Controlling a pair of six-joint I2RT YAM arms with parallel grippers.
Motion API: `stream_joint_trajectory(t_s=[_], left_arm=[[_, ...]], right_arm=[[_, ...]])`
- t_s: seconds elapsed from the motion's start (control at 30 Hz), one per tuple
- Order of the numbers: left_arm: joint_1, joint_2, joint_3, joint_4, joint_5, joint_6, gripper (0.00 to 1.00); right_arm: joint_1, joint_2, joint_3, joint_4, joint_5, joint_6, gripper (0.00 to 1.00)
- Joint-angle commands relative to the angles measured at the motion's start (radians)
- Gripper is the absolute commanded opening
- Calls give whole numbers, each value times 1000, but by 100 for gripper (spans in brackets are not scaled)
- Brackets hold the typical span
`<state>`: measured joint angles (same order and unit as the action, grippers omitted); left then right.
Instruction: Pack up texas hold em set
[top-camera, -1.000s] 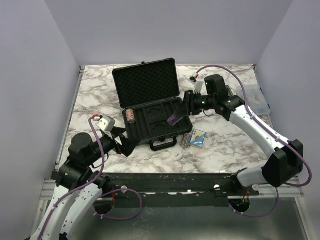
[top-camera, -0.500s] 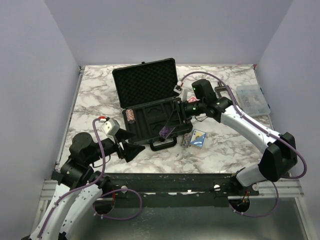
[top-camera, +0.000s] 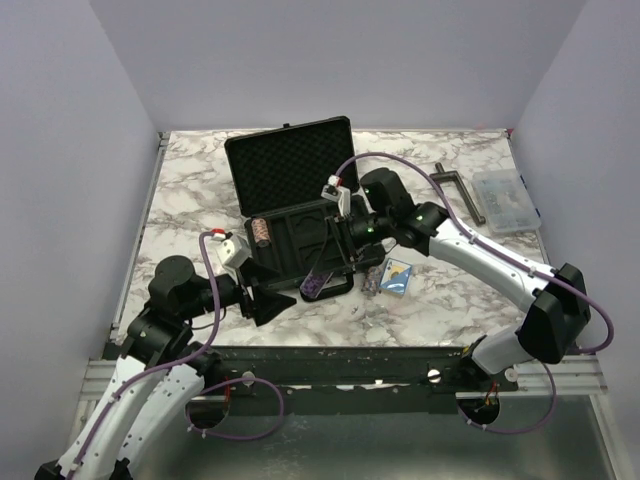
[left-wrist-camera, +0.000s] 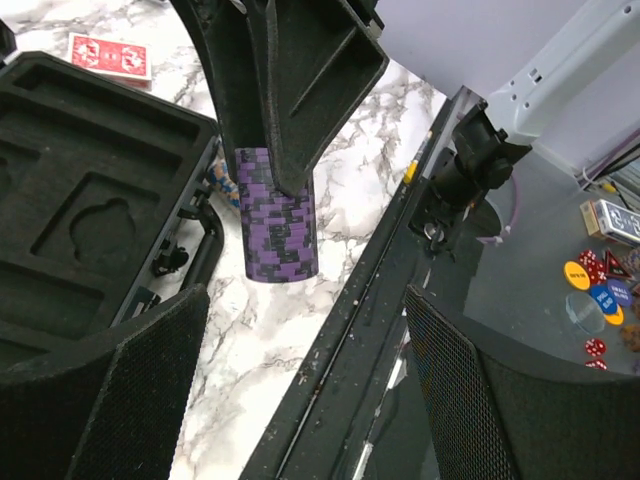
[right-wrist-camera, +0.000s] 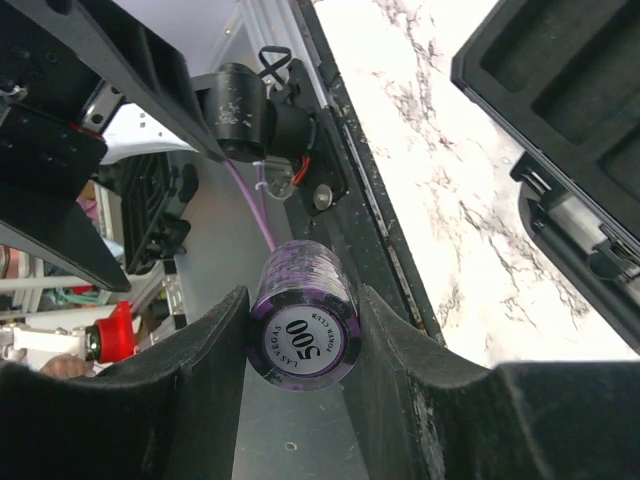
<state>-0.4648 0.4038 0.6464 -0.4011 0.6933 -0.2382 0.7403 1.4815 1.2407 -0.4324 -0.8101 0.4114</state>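
Note:
The black case (top-camera: 290, 195) lies open mid-table, its foam lid standing up, and a reddish chip stack (top-camera: 260, 232) sits at the left end of the tray. My right gripper (top-camera: 318, 280) is shut on a purple chip stack (top-camera: 314, 284) just off the case's front edge, near the middle. The stack (right-wrist-camera: 305, 325) sits squeezed between both fingers with its "500" face showing. The left wrist view shows that stack (left-wrist-camera: 278, 215) hanging above the marble. My left gripper (top-camera: 266, 299) stands open beside it, close to the table's near edge. A blue card deck (top-camera: 398, 276) lies right of the handle. A red deck (left-wrist-camera: 110, 55) lies beyond the tray (left-wrist-camera: 90, 200).
A dark T-shaped tool (top-camera: 460, 190) and a clear compartment box (top-camera: 505, 200) sit at the back right. A few small chips (top-camera: 372, 281) lie next to the blue deck. The table's front rail (left-wrist-camera: 380, 300) runs right under my left gripper (left-wrist-camera: 305, 390).
My right arm swung from the case's right side to the middle of its front edge, carrying the purple stack. My left gripper moved right toward it and its jaws narrowed slightly.

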Motion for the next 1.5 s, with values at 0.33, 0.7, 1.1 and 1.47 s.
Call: stream_joint_trajectory(t_s=[0.33,0.7,1.1,1.47], left_arm=[[-46,35,-15,21,46,-7,81],[-49,41,-17,19,-10,-16,80],[-57,72,-10,-2,-50,-21,71],[-64,96,-4,-15,-52,-19,48]], right_arm=[[109,80,189,7,-15,50,1],[158,95,211,-2,8,63,1],[181,127,263,-23,15,62,1],[193,132,267,-26,28,70,0]])
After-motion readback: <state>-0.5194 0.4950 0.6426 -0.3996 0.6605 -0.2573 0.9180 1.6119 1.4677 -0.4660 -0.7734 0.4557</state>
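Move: My left hand, open and empty, has the purple chip stack about 7 cm to its right, 3 cm ahead and some 4 cm lower. The case handle lies roughly 5 cm ahead, 10 cm right and 14 cm below; the peach chip stack in the case is about 19 cm ahead, 5 cm left and 13 cm down. From my right hand, which already holds the purple stack, the left gripper is about 10 cm left, 4 cm back and 1 cm higher. With my right hand I keep my grip on the purple stack and carry its free end about 6 cm left, 3.5 cm back and 3 cm up, in between my left fingers. My left hand eases back slightly, then sinks to about 2 cm lower and narrows its wide-open fingers to roughly half, closing in around the stack's sides beyond my right fingertips. ##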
